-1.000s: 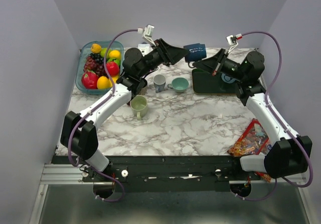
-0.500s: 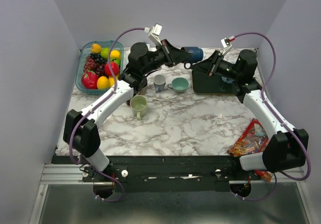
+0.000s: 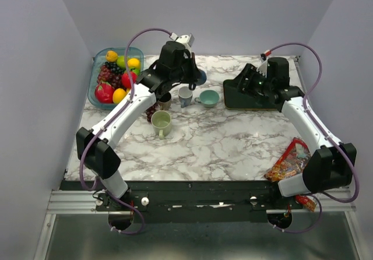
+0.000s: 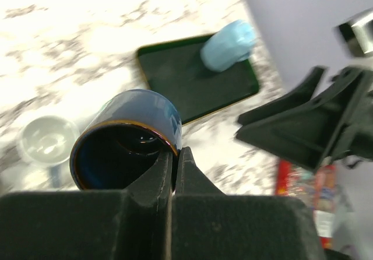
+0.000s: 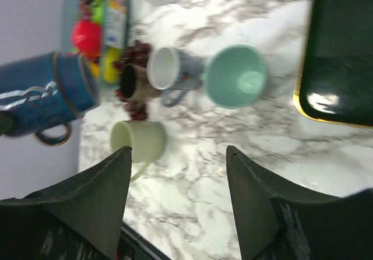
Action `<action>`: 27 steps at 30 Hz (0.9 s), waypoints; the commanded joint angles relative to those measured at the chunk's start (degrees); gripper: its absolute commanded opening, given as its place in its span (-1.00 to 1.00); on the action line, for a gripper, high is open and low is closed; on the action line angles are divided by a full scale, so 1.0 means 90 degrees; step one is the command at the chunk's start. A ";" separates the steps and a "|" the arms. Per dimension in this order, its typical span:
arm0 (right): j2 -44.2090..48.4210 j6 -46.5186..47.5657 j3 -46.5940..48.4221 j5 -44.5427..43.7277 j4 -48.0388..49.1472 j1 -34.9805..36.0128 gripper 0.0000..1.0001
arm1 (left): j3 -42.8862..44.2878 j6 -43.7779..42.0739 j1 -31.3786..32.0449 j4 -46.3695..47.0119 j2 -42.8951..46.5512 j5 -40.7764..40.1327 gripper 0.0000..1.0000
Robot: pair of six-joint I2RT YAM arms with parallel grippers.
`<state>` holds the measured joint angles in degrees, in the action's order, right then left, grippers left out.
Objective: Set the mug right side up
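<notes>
The dark blue mug (image 4: pixel 125 137) hangs in the air, tilted on its side, its mouth toward the left wrist camera. My left gripper (image 4: pixel 174 155) is shut on its rim, one finger inside and one outside. In the top view the mug (image 3: pixel 200 77) is at the back, above the group of cups, with my left gripper (image 3: pixel 191 70) on it. In the right wrist view the mug (image 5: pixel 46 94) is at the far left, handle down. My right gripper (image 5: pixel 178 152) is open and empty, apart from the mug, over the dark green tray (image 3: pixel 256 101).
On the marble stand a teal cup (image 3: pixel 208 98), a grey mug (image 3: pixel 185 95), a small brown cup (image 3: pixel 165 100) and a pale green mug (image 3: pixel 161 123). A light blue mug (image 4: pixel 227 44) lies on the tray. A fruit tray (image 3: pixel 114 76) is back left, a snack bag (image 3: pixel 289 161) near right.
My left gripper has swung left and down with the blue mug, away from the right gripper. The right arm has drawn back over the green tray.
</notes>
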<state>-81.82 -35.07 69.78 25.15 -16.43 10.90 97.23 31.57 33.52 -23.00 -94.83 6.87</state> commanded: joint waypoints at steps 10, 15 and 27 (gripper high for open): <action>-0.0527 0.0313 0.0460 -0.2003 -0.1817 -0.0068 0.48 | -0.0733 -0.0862 0.0729 -0.2571 -0.0431 -0.1740 -1.00; -0.0625 0.0264 0.0431 -0.1993 -0.1886 -0.0078 0.48 | -0.1262 -0.0871 0.0788 -0.2259 -0.0625 -0.1975 -1.00; -0.0635 0.0322 0.0372 -0.2062 -0.1925 -0.0088 0.50 | -0.1858 -0.1213 0.0866 -0.1340 -0.1045 -0.2004 -1.00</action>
<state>-87.13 -32.91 72.07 8.49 -32.71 10.39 80.09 22.85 40.88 -39.03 -102.30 -8.23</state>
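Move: The left gripper holds the dark blue mug, base pointing forward and right. The free tabletop meant for that mug lies roughly 10 cm back, 8 cm left and 28 cm below the left hand. The light green mug is about 8 cm back and 15 cm left, the grey-white mug 3 cm ahead and 5 cm left, the mint mug 2 cm ahead and 4 cm right. From the right hand the spot is some 9 cm back and 22 cm left. Bring the left gripper down about 23 cm, drawing it back some 8 cm and a little left, then nearly straight down beside the light green mug. Meanwhile tip the fingers about 45 degrees steeper, base of the mug towards the table, still pinching its rim. Let the empty, open right gripper sink and shift right, clear of the mug, tilting down. ##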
